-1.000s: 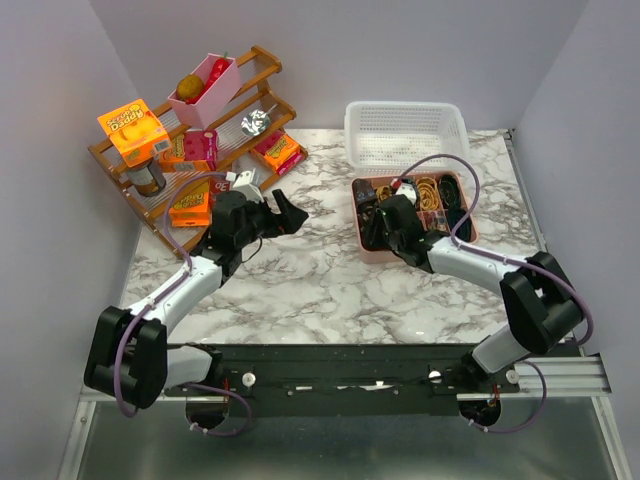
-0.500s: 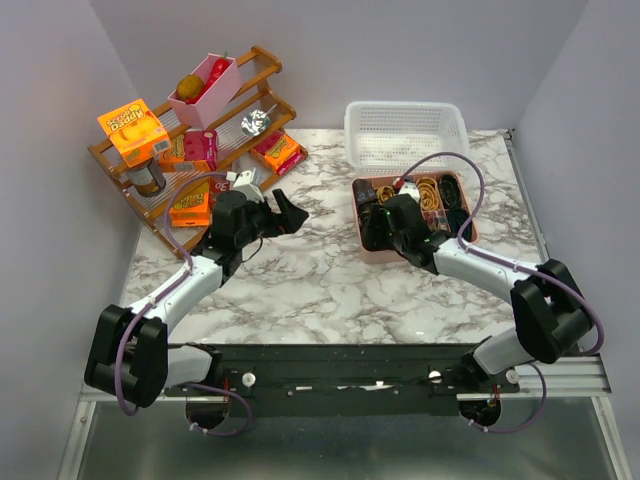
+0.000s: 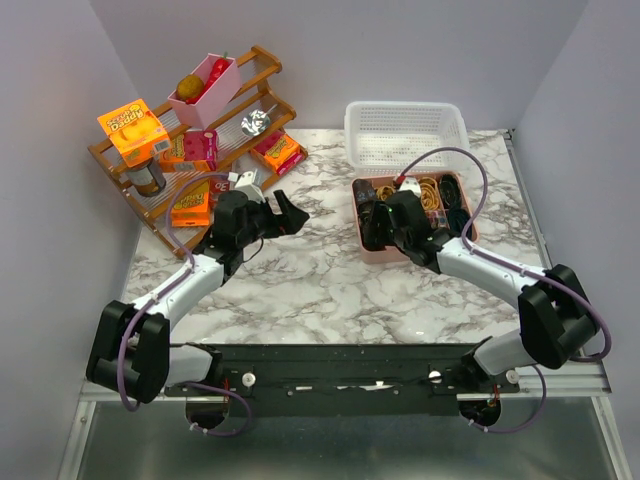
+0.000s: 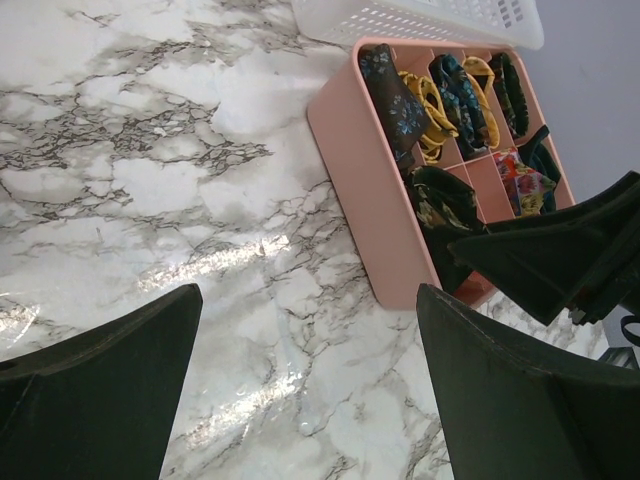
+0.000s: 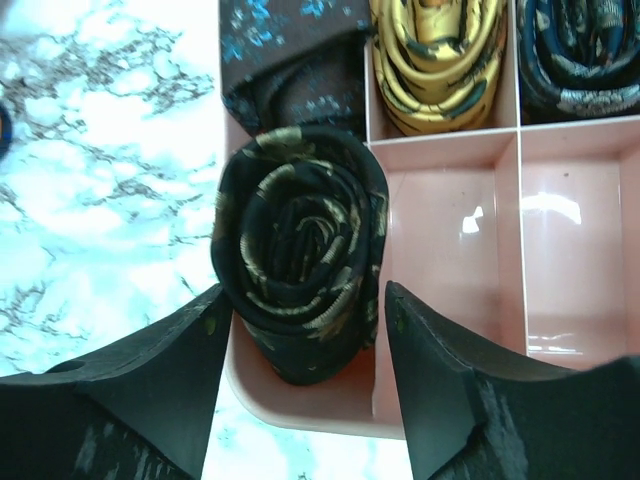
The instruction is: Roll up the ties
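Note:
A rolled black tie with a gold-brown pattern (image 5: 300, 250) stands on end in the near-left compartment of the pink tray (image 5: 450, 230). My right gripper (image 5: 305, 297) hangs open straddling this coil, with a gap on its right side. The top view shows the same gripper (image 3: 372, 225) at the tray's left end. Other rolled ties fill the far compartments: brown with blue (image 5: 290, 60), yellow (image 5: 435, 60) and dark blue (image 5: 580, 50). My left gripper (image 4: 308, 300) is open over bare marble, left of the tray (image 4: 370, 190), holding nothing.
A white mesh basket (image 3: 405, 135) stands just behind the pink tray (image 3: 375, 258). A wooden rack (image 3: 190, 130) with boxes, a jar and a pink bin fills the back left corner. Purple cables loop over both arms.
The right gripper's jaws widened around the rolled tie, and its arm rose slightly. The left arm has not moved.

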`<action>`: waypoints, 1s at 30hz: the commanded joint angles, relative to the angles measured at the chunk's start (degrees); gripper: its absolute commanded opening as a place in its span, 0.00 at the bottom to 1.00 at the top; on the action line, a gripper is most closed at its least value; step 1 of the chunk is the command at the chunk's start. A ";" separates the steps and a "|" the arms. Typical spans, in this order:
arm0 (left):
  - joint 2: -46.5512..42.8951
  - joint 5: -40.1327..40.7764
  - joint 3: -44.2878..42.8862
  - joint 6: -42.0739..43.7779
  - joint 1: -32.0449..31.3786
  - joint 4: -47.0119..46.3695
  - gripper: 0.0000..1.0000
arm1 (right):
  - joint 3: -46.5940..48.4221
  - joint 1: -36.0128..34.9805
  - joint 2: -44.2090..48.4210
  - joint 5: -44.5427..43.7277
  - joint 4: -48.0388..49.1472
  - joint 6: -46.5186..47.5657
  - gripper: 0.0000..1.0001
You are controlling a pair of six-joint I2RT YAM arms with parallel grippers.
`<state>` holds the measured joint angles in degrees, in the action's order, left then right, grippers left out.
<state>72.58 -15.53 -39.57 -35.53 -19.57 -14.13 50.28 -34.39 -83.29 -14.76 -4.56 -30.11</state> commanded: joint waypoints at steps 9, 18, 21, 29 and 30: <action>0.72 -1.17 0.46 0.46 0.32 -1.78 0.99 | 0.87 0.20 -1.79 -0.44 0.25 -0.30 0.35; 1.60 -1.52 0.46 0.20 0.32 -2.39 0.99 | -2.47 0.20 -1.53 1.75 0.78 -1.01 0.12; 1.95 -1.61 0.28 0.20 0.32 -2.39 0.99 | -3.61 -0.06 -2.23 2.98 1.22 -1.01 0.11; 2.04 -1.43 -0.06 0.46 0.32 -1.87 0.99 | -5.02 -0.41 -5.13 5.62 1.48 -0.30 0.12; 2.22 -1.35 -0.15 0.55 0.32 -1.78 0.99 | -5.02 -0.41 -4.87 5.45 1.48 -0.13 0.13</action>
<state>74.17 -16.08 -39.57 -35.55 -19.57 -15.27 47.07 -34.46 -86.46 -10.83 -1.56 -30.83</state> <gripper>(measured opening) 0.988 0.125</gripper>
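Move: The rolled black tie stands in the pink box's near-left compartment, about 1 cm ahead of the right hand, 1 cm to its left and some 4 cm below. The dark floral tie sits about 8 cm beyond the roll and 2 cm farther left; the yellow tie is some 8 cm ahead and 3 cm right of the hand. An empty compartment adjoins the roll, about 5 cm to the hand's right. From the left hand, the roll lies roughly 18 cm to the right, about level fore and aft, 10 cm lower. The right fingertips come together on the near half of the rolled tie and press down on it with the tips nearly shut. The hand first stays almost in place over the roll while the fingers close from about two-thirds open, then sinks some 3.5 cm into the compartment, easing about 1 cm back towards the base. ##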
